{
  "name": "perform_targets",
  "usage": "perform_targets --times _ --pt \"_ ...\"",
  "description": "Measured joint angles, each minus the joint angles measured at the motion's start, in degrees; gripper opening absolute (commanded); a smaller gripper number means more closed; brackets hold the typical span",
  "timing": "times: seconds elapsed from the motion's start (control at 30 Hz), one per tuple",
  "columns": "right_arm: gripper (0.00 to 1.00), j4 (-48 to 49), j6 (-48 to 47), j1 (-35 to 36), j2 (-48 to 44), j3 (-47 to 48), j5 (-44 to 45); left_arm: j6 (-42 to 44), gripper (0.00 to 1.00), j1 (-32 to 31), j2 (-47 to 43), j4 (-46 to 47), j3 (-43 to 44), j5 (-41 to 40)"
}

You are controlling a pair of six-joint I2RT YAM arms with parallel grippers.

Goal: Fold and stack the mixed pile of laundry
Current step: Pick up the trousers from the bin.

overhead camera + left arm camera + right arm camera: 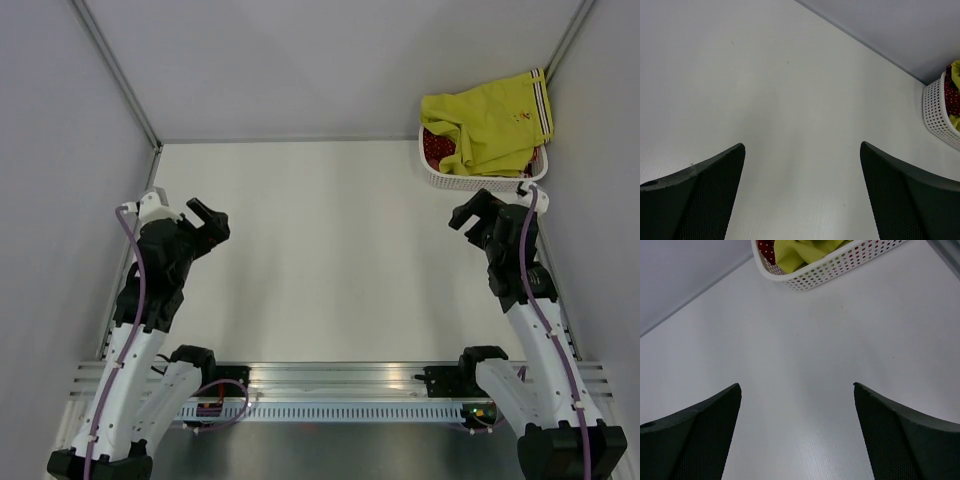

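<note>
The mixed laundry pile lies heaped in a white perforated basket (478,183) at the table's far right corner. A yellow-green garment with a striped band (490,125) lies on top, draped over the basket's back rim. A dark red white-dotted cloth (434,148) peeks out at the left. My right gripper (470,212) hovers just in front of the basket, open and empty. My left gripper (208,222) hangs over the left side of the table, also open and empty. In the right wrist view the basket (840,265) lies ahead of the gripper (796,385). The left wrist view shows the gripper (802,145) over bare table.
The white table (330,250) is bounded by grey walls on the left, back and right. An aluminium rail (340,385) with cabling runs along the near edge between the arm bases. In the left wrist view the basket (939,112) stands at the far right.
</note>
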Motion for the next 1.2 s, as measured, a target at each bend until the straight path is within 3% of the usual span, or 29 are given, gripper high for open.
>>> perform_targets --times 0.13,0.3,0.6,0.87,0.93,0.97,1.0,1.1,1.13,1.2 --pt "0.98 2.8 -3.0 0.0 2.3 0.4 -1.4 -0.3 1.0 0.0 1.1 0.0 0.0 -0.2" --pt "0.98 4.3 -9.2 0.0 15.0 9.4 -2.3 -0.6 1.0 0.0 3.8 0.0 0.2 -0.9" --pt "0.98 5.0 -23.7 -0.2 47.5 39.1 1.9 -0.6 1.0 0.0 8.9 0.3 1.3 -1.2" --pt "0.98 0.7 -28.5 -1.8 75.5 67.8 4.0 -0.5 1.0 0.0 12.3 1.3 2.3 -1.3" --pt "0.9 -0.5 -29.2 -2.4 79.9 71.6 3.8 -0.5 1.0 0.0 13.0 1.4 2.5 -1.3" --pt "0.54 -0.6 -29.4 -2.7 81.4 72.8 3.7 -0.5 1.0 0.0 13.2 1.4 2.6 -1.3" --pt "0.39 -1.3 -29.9 -3.0 83.3 74.4 3.8 -0.5 0.99 0.0 13.6 1.4 2.7 -1.4" --pt "0.07 -2.6 -30.3 -3.6 86.6 77.2 4.6 -0.5 1.0 0.0 14.0 1.4 2.8 -1.5" --pt "0.01 -2.8 -30.3 -3.8 86.8 77.3 5.1 -0.5 1.0 0.0 14.1 1.4 2.8 -1.5" --pt "0.01 -3.0 -30.1 -4.0 86.4 77.4 5.6 -0.5 1.0 0.0 14.1 1.5 2.8 -1.5"
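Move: Out beyond the right hand, the trousers lie heaped in the bin, their middle about 38 cm ahead, 14 cm to the right and 7 cm lower. The bin's own middle is some 35 cm ahead, 13 cm right and 15 cm below; the red dotted cloth shows at its left end, about 34 cm ahead, nearly in line, 10 cm below. From the left hand the trousers are roughly 41 cm ahead, 71 cm right and 11 cm below. Reaching fast and far forward, the right hand travels some 32 cm to the bin with fingers open, drifting about 7 cm right and rising slightly before sinking roughly 10 cm onto the trousers' near left part. The wrist rolls left side down and tips lower; the fingers then shut, pinching a fold. The open left hand eases about 4 cm forward and down, tipping slightly down. ##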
